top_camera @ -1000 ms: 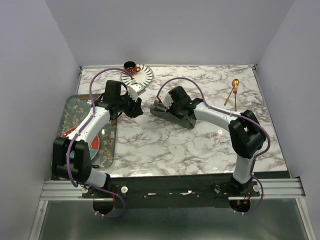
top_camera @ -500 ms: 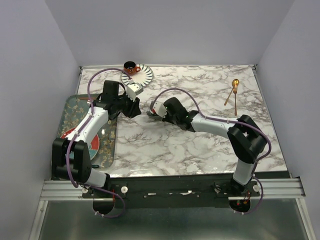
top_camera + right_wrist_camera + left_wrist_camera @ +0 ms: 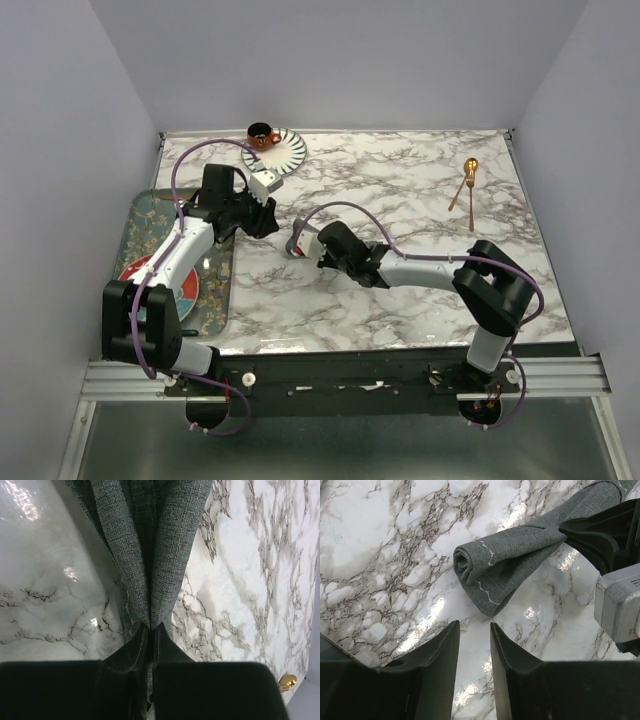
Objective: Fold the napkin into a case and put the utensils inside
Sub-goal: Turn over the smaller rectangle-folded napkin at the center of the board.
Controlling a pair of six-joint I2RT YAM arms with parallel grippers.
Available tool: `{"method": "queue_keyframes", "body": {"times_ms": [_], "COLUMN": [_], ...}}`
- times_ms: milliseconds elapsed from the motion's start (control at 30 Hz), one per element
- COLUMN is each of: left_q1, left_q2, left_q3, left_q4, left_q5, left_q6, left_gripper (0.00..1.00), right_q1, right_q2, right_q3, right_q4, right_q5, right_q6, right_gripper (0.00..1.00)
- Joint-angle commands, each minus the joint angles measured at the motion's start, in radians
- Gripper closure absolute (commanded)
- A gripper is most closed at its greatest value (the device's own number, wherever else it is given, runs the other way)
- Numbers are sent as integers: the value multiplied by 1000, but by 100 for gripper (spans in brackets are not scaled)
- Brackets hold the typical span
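Observation:
The dark grey napkin [image 3: 505,562] lies bunched into a loose roll on the marble table [image 3: 420,290]. My right gripper [image 3: 151,629] is shut on the middle of it, and the cloth [image 3: 150,545] hangs away from the pinched fingertips. In the top view this gripper [image 3: 302,244] is left of the table's middle and hides most of the cloth. My left gripper [image 3: 474,630] is open and holds nothing; it hovers just short of the roll's free end, without touching it. In the top view it [image 3: 268,222] is close beside the right one. The two gold utensils [image 3: 468,183] lie crossed at the far right.
An orange cup [image 3: 262,133] stands on a striped saucer [image 3: 285,152] at the far left edge. A patterned tray [image 3: 150,230] with a red plate [image 3: 185,290] sits on the table's left side, under the left arm.
My right gripper has pulled the napkin toward the near left, and the long flat cloth has bunched up under it. The left gripper has shifted slightly left and stays open.

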Motion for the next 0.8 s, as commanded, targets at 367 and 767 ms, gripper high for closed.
{"method": "queue_keyframes", "body": {"times_ms": [367,767], "left_q1": [17,-18], "left_q2": [-46,57], "left_q3": [-30,46], "left_q4": [-41,-140], "left_q5": [26,101], "left_q6": [26,25], "left_gripper": [58,66], "right_q1": [136,34], "right_q2": [-40,-253], "right_q3": [-53,74], "right_q4": [-100,-425], "right_q5": [-11,-331], "right_q6": [174,311], "right_gripper": [33,25]}}
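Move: At the right fingertips, the rolled napkin is still pinched at about mid-length, its middle some 2 cm below the hand; the spot on the board where it will be laid is about 4 cm back, 2 cm left and 4 cm down. The striped plate stands roughly 28 cm ahead and 13 cm left, the spoon and fork some 20 cm ahead and 32 cm right. From the left hand the napkin's middle lies about 12 cm right, 2 cm back and 11 cm below. Drawing the pinched napkin back towards the robot and slightly left, the right hand sinks about 2 cm and opens from nearly shut to about three-quarters wide on the way, letting go. It goes on back to roughly 8 cm in all while the fingers tip some 15 degrees further down, then rises over 4 cm off the board with them spread. ##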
